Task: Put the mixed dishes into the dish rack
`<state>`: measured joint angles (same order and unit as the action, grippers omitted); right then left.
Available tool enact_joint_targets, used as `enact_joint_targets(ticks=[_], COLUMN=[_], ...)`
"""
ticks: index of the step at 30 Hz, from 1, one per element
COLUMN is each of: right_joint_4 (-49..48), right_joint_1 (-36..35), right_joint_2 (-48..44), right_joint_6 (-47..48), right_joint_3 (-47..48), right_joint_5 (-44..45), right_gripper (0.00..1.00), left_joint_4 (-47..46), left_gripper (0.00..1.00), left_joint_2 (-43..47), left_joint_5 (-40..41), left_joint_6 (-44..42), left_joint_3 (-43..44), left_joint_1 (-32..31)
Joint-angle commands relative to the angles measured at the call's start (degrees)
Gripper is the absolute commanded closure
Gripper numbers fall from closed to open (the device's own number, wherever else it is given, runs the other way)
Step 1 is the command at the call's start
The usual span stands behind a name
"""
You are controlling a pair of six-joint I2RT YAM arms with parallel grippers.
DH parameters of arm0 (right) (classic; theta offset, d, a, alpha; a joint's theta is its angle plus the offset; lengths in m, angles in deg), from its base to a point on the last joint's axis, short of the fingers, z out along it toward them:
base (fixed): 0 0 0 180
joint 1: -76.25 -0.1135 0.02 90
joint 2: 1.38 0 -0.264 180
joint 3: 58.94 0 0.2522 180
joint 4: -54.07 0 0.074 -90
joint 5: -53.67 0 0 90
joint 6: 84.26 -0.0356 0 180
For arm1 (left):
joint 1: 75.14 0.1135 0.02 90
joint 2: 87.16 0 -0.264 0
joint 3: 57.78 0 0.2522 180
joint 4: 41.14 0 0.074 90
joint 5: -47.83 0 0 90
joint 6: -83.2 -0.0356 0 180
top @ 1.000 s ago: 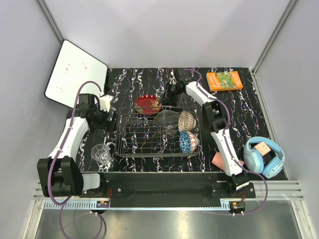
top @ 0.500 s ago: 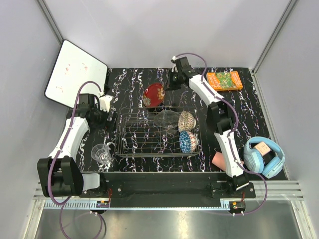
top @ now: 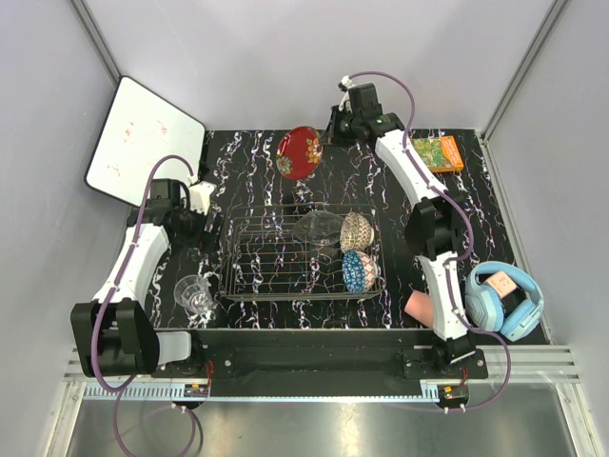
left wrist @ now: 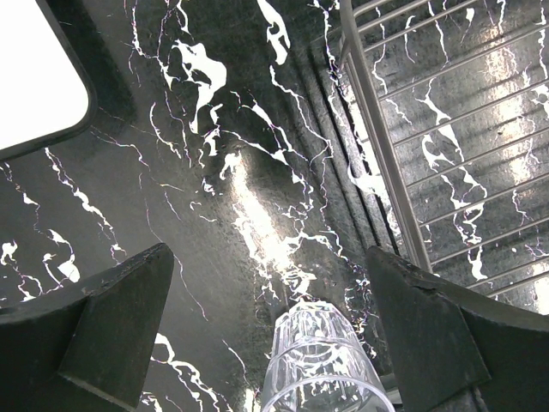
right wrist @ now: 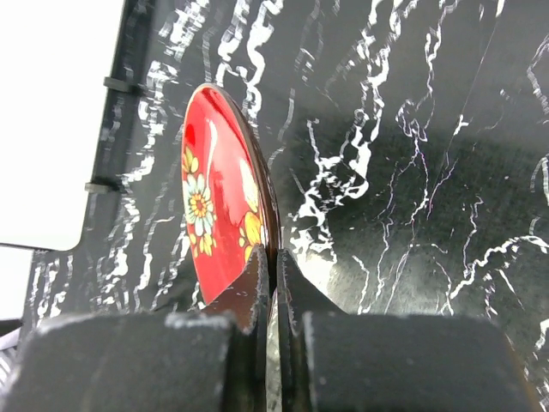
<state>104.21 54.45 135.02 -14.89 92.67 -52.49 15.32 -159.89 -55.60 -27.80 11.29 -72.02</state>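
My right gripper point(top: 328, 136) is shut on the rim of the red gold-patterned dish point(top: 299, 152) and holds it on edge in the air behind the dish rack point(top: 245, 257). The wrist view shows that red dish point(right wrist: 219, 210) pinched at the gripper point(right wrist: 274, 262). The clear glass bowl point(top: 317, 228), beige-brown patterned bowl point(top: 356, 230) and blue patterned bowl point(top: 358, 270) stand in the rack's right half. My left gripper point(top: 209, 231) is open left of the rack with nothing in it; the clear glass cup point(top: 195, 293) sits nearer, seen between its fingers point(left wrist: 319, 365). A salmon-pink cup point(top: 416, 305) lies by the right arm.
A white board point(top: 143, 141) leans at the back left. An orange book point(top: 434, 153) lies at the back right and blue headphones point(top: 505, 298) at the right edge. The rack's rim point(left wrist: 382, 129) runs along the left gripper's right side.
The right gripper has lifted the red dish off the table behind the rack, tipping it on edge and carrying it up and back. The left arm has stayed still.
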Motion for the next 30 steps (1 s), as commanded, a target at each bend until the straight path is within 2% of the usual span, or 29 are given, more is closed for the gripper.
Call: enact_joint_targets(ticks=[1,4,10,14,17,19,24,30], right_joint_4=[-4.1,-4.6,-10.4,-11.9,-14.3,-15.6,-17.0,-17.1], right_joint_1=[0.0,0.0,0.0,-0.4,-1.7,-2.5,-5.9,-10.0], right_joint_2=[-16.0,-23.8,-42.9,-53.7,-63.5,-66.9,-74.9,-77.2], right_joint_6=[1.7,5.0,8.2,11.5,15.5,20.3,33.5,41.4], right_joint_3=[-1.3,-8.1,-32.2,-43.7,-52.2,-57.8,-64.9,-68.1], right_joint_5=[-2.9,-4.0,-5.5,-7.0,-5.5,-3.6,1.9,4.6], right_gripper=[1.0,1.0,1.0,1.0,1.0,1.0,1.0,1.0], left_joint_4=[-2.2,-2.1,-1.7,-1.6,-1.3,-1.0,-0.3,-0.1], left_gripper=[0.01,0.01,0.01,0.01,0.01,0.01,0.01,0.01], left_joint_2=[0.7,1.1,1.6,1.7,1.9,1.9,1.0,1.1], left_joint_5=[0.3,0.0,-0.2,-0.2,0.0,-0.1,-0.2,-0.4], left_joint_6=[-0.8,-0.6,-0.5,-0.5,-0.3,-0.2,-0.1,0.5], left_joint_3=[0.4,0.5,0.6,0.9,1.9,2.8,4.6,5.2], left_joint_1=[0.4,0.4,0.5,0.5,0.7,0.8,0.8,0.8])
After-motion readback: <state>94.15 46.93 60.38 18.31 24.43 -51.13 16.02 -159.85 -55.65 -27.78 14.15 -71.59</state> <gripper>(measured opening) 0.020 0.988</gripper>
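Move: The right hand already holds the red plate beyond the dish rack, whose middle lies about 22 cm back, 7 left and 14 below. In the rack, the glass plate is some 18 back, 4 left; the cream bowl 18 back, 6 right; the blue bowl 28 back, 7 right, all roughly 13 below. For the idle left hand, the rack's middle is about 5 cm ahead, 23 right and 7 below. Right hand swings the still-pinched red plate about 27 cm back and rightward over the rack, rising, then dipping slightly. ##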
